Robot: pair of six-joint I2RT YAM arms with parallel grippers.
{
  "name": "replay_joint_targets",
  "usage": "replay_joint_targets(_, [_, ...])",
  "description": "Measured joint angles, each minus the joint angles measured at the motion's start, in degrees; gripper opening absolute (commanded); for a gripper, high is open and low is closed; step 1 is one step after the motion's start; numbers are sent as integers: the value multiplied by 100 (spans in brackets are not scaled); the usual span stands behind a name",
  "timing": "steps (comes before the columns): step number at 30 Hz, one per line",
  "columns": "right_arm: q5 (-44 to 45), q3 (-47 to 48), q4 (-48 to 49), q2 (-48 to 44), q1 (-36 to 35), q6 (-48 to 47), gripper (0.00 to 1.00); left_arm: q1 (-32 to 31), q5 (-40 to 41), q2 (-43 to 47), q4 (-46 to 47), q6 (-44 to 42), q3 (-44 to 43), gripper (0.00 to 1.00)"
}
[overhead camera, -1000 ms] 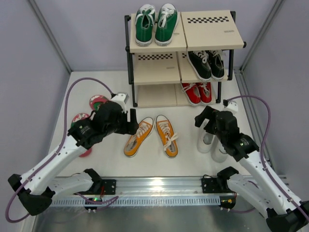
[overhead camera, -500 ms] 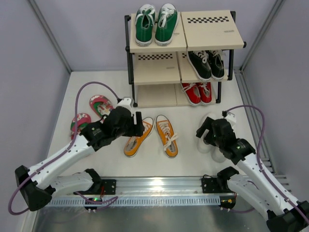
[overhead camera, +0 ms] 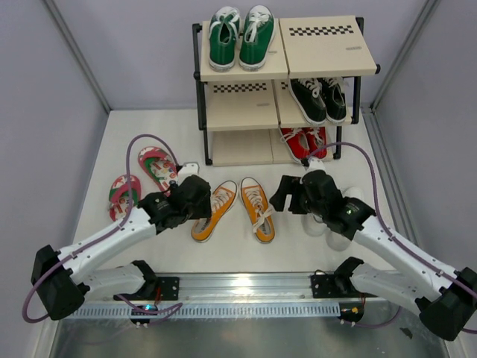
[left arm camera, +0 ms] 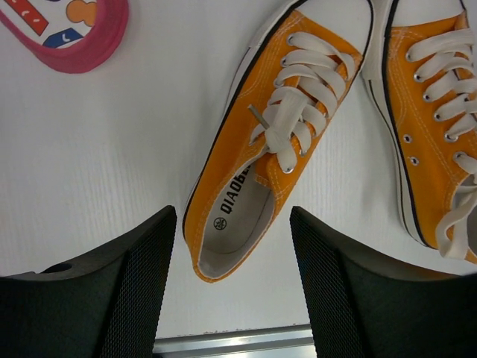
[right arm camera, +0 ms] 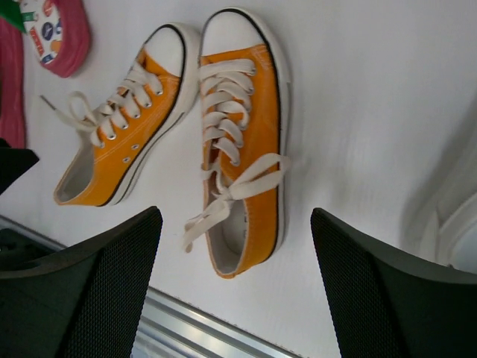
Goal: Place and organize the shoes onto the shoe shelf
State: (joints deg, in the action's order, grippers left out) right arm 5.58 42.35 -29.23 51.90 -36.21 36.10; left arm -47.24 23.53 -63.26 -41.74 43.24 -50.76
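Two orange sneakers lie on the table in front of the shelf, the left one [overhead camera: 211, 212] and the right one [overhead camera: 257, 209]. My left gripper [overhead camera: 200, 200] is open, just left of the left sneaker; its heel [left arm camera: 223, 246] lies between my fingers. My right gripper [overhead camera: 287, 195] is open, just right of the right sneaker [right arm camera: 242, 142]. Two pink flip-flops [overhead camera: 156, 165] [overhead camera: 121, 195] lie at the left. The white sneakers [overhead camera: 339, 237] are partly hidden under my right arm. The shoe shelf [overhead camera: 246, 104] stands at the back.
Green sneakers [overhead camera: 240, 37] sit top left on the shelf, black ones [overhead camera: 319, 98] middle right, red ones [overhead camera: 304, 142] bottom right. The other shelf halves are bare. A metal rail [overhead camera: 238, 287] runs along the near edge.
My left gripper has come down lower beside the left orange sneaker. My right gripper has swung left from over the white sneakers to the right orange sneaker.
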Motion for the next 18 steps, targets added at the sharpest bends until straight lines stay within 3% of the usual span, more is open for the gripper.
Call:
replay_joint_targets(10, [205,741,514,1300,-1469,-136,85,90,315,-17,-407,313,107,65])
replay_joint_targets(18, [350,981,638,1770,-1731,4,86,120,140,-173,-411,-149,278,65])
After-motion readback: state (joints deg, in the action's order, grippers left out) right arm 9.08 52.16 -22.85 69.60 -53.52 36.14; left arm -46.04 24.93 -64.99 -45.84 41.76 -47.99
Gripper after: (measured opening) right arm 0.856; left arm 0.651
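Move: The left orange shoe lies about 6 cm ahead of my left hand, 3 cm to its right and 10 cm below; from the same hand the pink flip-flop is roughly 23 cm ahead and 18 cm left. From my right hand, the right orange shoe is about 6 cm ahead, 6 cm left and 12 cm lower, with the left orange shoe some 22 cm left and 6 cm ahead, and the nearer white shoe 16 cm right and 7 cm ahead. I sweep my right hand about 10 cm left, high across the heel half of the right orange shoe, turning it some 15 degrees counter-clockwise, then stop with the fingers wide open. Meanwhile my left hand, also open, sinks about 3 cm towards the left orange shoe while shifting nearly as far left and slightly back, its left side tilting up a little. Neither hand touches a shoe. ##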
